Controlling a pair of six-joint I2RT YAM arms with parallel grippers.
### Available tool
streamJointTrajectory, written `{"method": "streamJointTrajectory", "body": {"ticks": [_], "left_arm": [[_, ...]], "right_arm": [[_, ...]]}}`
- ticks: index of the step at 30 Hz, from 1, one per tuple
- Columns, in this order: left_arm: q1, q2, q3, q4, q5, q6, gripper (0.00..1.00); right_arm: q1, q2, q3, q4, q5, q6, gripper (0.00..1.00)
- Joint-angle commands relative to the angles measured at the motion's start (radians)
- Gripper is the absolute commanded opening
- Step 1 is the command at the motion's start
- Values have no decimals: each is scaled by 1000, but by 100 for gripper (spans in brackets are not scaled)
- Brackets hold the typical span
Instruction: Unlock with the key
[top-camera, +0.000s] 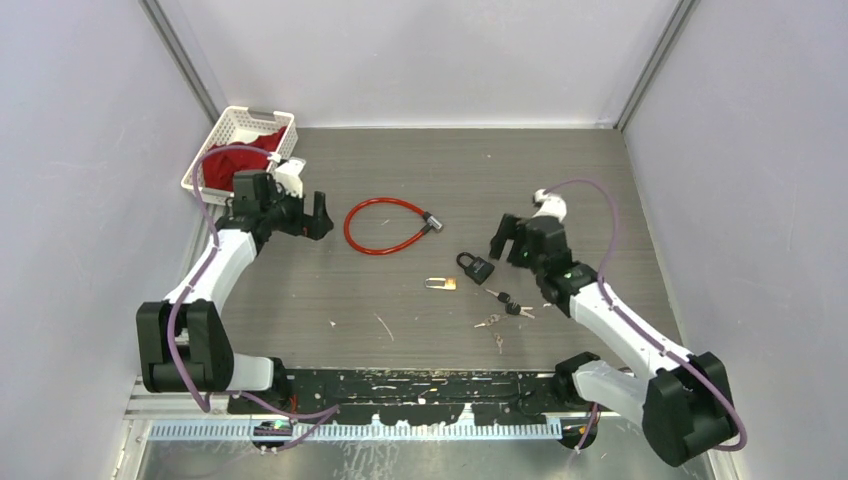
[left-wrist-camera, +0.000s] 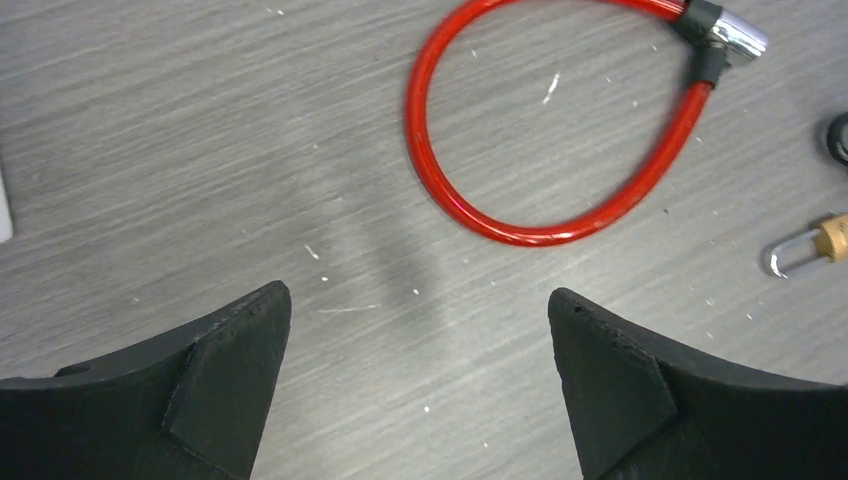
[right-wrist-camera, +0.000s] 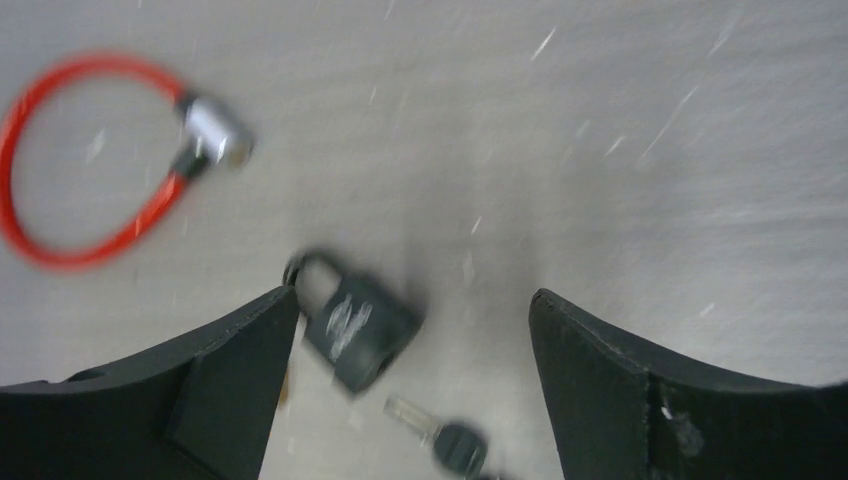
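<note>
A black padlock (top-camera: 477, 266) lies flat near the table's middle. In the right wrist view the padlock (right-wrist-camera: 355, 325) sits between the fingers, close to the left one. A black-headed key (right-wrist-camera: 445, 435) lies just below it, its blade toward the lock; the key bunch (top-camera: 508, 300) is to the lock's right in the top view. My right gripper (top-camera: 508, 245) (right-wrist-camera: 412, 300) hovers open over lock and key, holding nothing. My left gripper (top-camera: 322, 215) (left-wrist-camera: 420, 300) is open over bare table beside the red cable lock (top-camera: 385, 225) (left-wrist-camera: 520, 130).
A small brass padlock (top-camera: 440, 283) (left-wrist-camera: 815, 245) lies left of the black one. Two loose silver keys (top-camera: 488, 321) rest nearer the arm bases. A white basket (top-camera: 232, 118) with red cloth stands at the back left corner. Walls enclose the table on three sides.
</note>
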Motion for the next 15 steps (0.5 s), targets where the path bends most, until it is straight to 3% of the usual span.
{"method": "streamJointTrajectory", "body": {"ticks": [1,4,15], "left_arm": [[1,-4,95,-163,81,31,99],[-1,3,120,-247,108,73,99],[-30,-23,130,-349,168,117,99]], "right_arm": [[127,-82,-63,-151,30,88,83],[141,-126,-108,-176,-47,135,71],[202,-102,-125,-339,-41,237,61]]}}
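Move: The black-headed keys lie behind the open right hand, about 8 cm back, hardly off its line sideways and some 12 cm below. The black padlock is about level with that hand and 8 cm to its left; the brass padlock is 3 cm back and 15 cm left, and the small silver keys 13 cm back and 4 cm left, all equally low. From the left hand the black-headed keys are some 46 cm right and 12 cm back. Sweeping back about 10 cm and down some 7, with an early shift of 3 cm left, the right hand comes in over the black-headed keys, slowing as it nears. Its wrist tips down nearly 20 degrees while the fingers draw in from almost fully open to a bit over half. The left hand, still wide open, eases back 4 cm and 2 right, tipping down and turning clockwise by about 10 degrees each. ##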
